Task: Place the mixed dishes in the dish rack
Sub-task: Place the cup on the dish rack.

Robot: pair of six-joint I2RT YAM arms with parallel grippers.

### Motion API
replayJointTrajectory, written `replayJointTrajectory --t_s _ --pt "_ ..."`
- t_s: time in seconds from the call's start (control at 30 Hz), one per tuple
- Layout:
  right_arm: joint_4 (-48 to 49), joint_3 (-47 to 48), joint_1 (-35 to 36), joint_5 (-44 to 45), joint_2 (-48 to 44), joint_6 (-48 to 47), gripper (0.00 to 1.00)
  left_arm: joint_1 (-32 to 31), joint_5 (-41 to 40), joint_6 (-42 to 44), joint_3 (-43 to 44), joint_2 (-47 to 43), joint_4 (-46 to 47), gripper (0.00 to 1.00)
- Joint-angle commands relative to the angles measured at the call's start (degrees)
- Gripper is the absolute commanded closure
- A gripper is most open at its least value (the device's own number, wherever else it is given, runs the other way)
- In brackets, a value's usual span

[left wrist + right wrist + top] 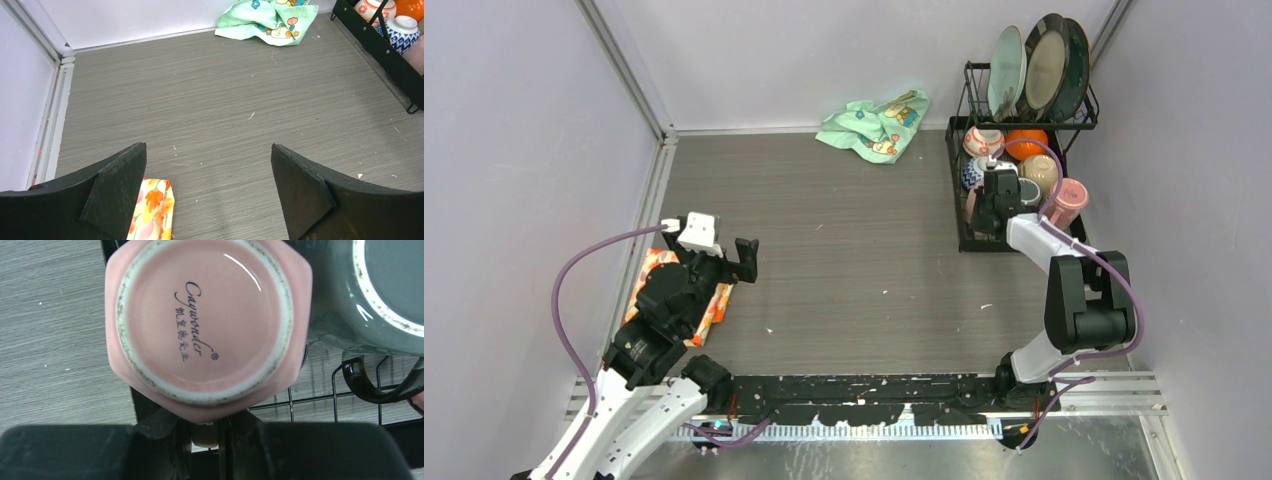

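The dish rack [964, 215] stands at the back right. Its upper shelf holds three plates on edge: pale green [1006, 72], dark-rimmed beige [1044, 65] and dark blue-green [1076, 75]. Patterned bowls [981, 140] lie in the lower basket. My right gripper [992, 185] reaches into that basket, shut on the handle of an upside-down pink cup [205, 325], which sits over the basket's left edge beside a dark green cup [370, 295]. The gripper hides most of the pink cup from above. My left gripper [209, 170] hovers open and empty over the table at the left.
An orange floral cloth [652, 285] lies under the left arm, by the left wall. A mint-green cartoon-print cloth [876, 122] is crumpled at the back wall. Another pink cup [1067, 203] sits at the basket's right side. Walls enclose the table on three sides.
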Motion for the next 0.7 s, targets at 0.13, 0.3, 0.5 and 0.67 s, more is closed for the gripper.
replayJointTrajectory --t_s 0.13,0.3,0.5,0.67 --pt "3.5 1.9 -0.3 2.7 -2.1 1.0 0.65 -0.3 0.4 1.0 -0.1 0.3 2.1 0.05" --pt "-2.7 4.0 -0.3 1.6 -3.5 3.1 0.45 -0.3 0.4 1.0 -0.2 0.4 2.1 0.05" --pt "-10.8 5.8 -0.2 -1.4 -9.1 6.9 0.19 -0.3 0.6 1.0 -0.1 1.3 2.0 0.05" --pt "-21.1 10.6 -0.2 -4.0 -14.2 12.1 0.00 -0.3 0.8 -0.5 0.3 1.8 1.7 0.02"
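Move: My right hand holds the upturned pink cup by its handle over the lower rack's near left corner; the cup's middle lies about 5 cm ahead and 1 cm left, level with the fingers. The grey mug stands some 9 cm right and 7 cm ahead of this hand, the blue-white bowl about 12 cm straight ahead. From my left hand the cup is roughly 22 cm ahead, 47 cm right and 22 cm lower. I keep my right hand almost still, easing barely half a centimetre to the right while my fingers begin to spread from their pinch on the handle. Opening on to full width, I let go of the pink cup and rise about 5 cm, backing off 1 to 2 cm towards my base. ##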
